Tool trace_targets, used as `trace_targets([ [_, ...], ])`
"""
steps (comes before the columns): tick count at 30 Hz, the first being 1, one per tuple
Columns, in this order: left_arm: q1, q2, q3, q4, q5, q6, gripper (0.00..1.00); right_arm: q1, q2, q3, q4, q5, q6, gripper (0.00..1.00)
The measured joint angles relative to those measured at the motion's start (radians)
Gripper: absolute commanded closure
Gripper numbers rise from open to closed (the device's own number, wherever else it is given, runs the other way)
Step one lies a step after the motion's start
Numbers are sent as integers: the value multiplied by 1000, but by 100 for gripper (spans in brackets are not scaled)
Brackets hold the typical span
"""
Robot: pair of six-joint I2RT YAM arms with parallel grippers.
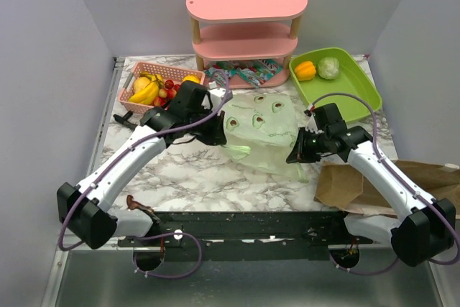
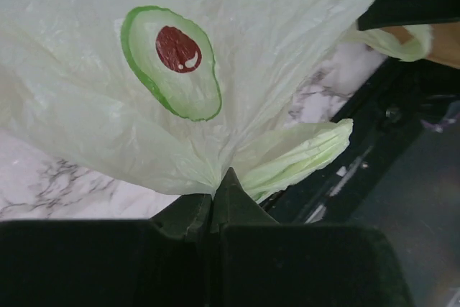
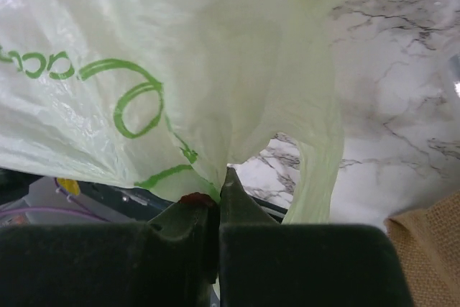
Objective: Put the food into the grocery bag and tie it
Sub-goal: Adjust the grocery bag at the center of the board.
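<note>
The pale-green grocery bag [image 1: 262, 131] printed with halved avocados is held up mid-table. My left gripper [image 1: 219, 132] is shut on its left edge; the left wrist view shows the film [image 2: 144, 106] pinched in the gripper [image 2: 213, 195], a loop handle [image 2: 302, 156] hanging beside it. My right gripper [image 1: 296, 156] is shut on the bag's right front edge, plastic [image 3: 180, 70] bunched in the gripper [image 3: 219, 181]. Bananas [image 1: 147, 90] and small red fruits [image 1: 169, 91] sit in a pink basket [image 1: 136, 106]. An orange pepper [image 1: 305, 70] and a leafy head [image 1: 328, 67] lie in a green tray [image 1: 359, 88]. Snack packets [image 1: 251, 73] lie on the shelf's bottom level.
A pink three-tier shelf [image 1: 246, 1] stands at the back centre. A brown burlap bag [image 1: 388, 185] lies flat at the front right under my right arm. White walls close in the table on the left, back and right.
</note>
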Motion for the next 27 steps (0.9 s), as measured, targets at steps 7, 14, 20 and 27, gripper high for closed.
trace_targets([
  [7,212,-138,-195,79,399,-32,100,13,15,39,5,88,17,99],
  [14,334,-181,-252,159,608,-114,100,24,-23,77,-2,200,40,99],
  [20,456,-218,-240,167,668,-171,100,37,-100,97,0,281,100,99],
  [27,537,-261,-219,107,636,-203,100,47,-174,97,4,349,172,99],
])
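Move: The grocery bag, already pinched by both hands along its near side, spreads between them: its middle lies about 14 cm right of the left hand, 8 cm ahead and 10 cm below. From the right hand, the bag's middle is roughly 11 cm ahead, 10 cm left and 5 cm lower. The fruit basket sits some 20 cm ahead and 20 cm left of the left hand; the clear box is about 16 cm right and 6 cm ahead of the right hand. The grocery bag's gathered edge is drawn out and lifted between two hands that keep their pinch. The left draws back about 3 cm, then comes forward again, while travelling some 7 cm left and 6 cm up, its fingers swinging some 30 degrees towards level, pointing right. The right rises about 7 cm, going forward and slightly right away from the left hand, turning clockwise and tipping its fingers up. ##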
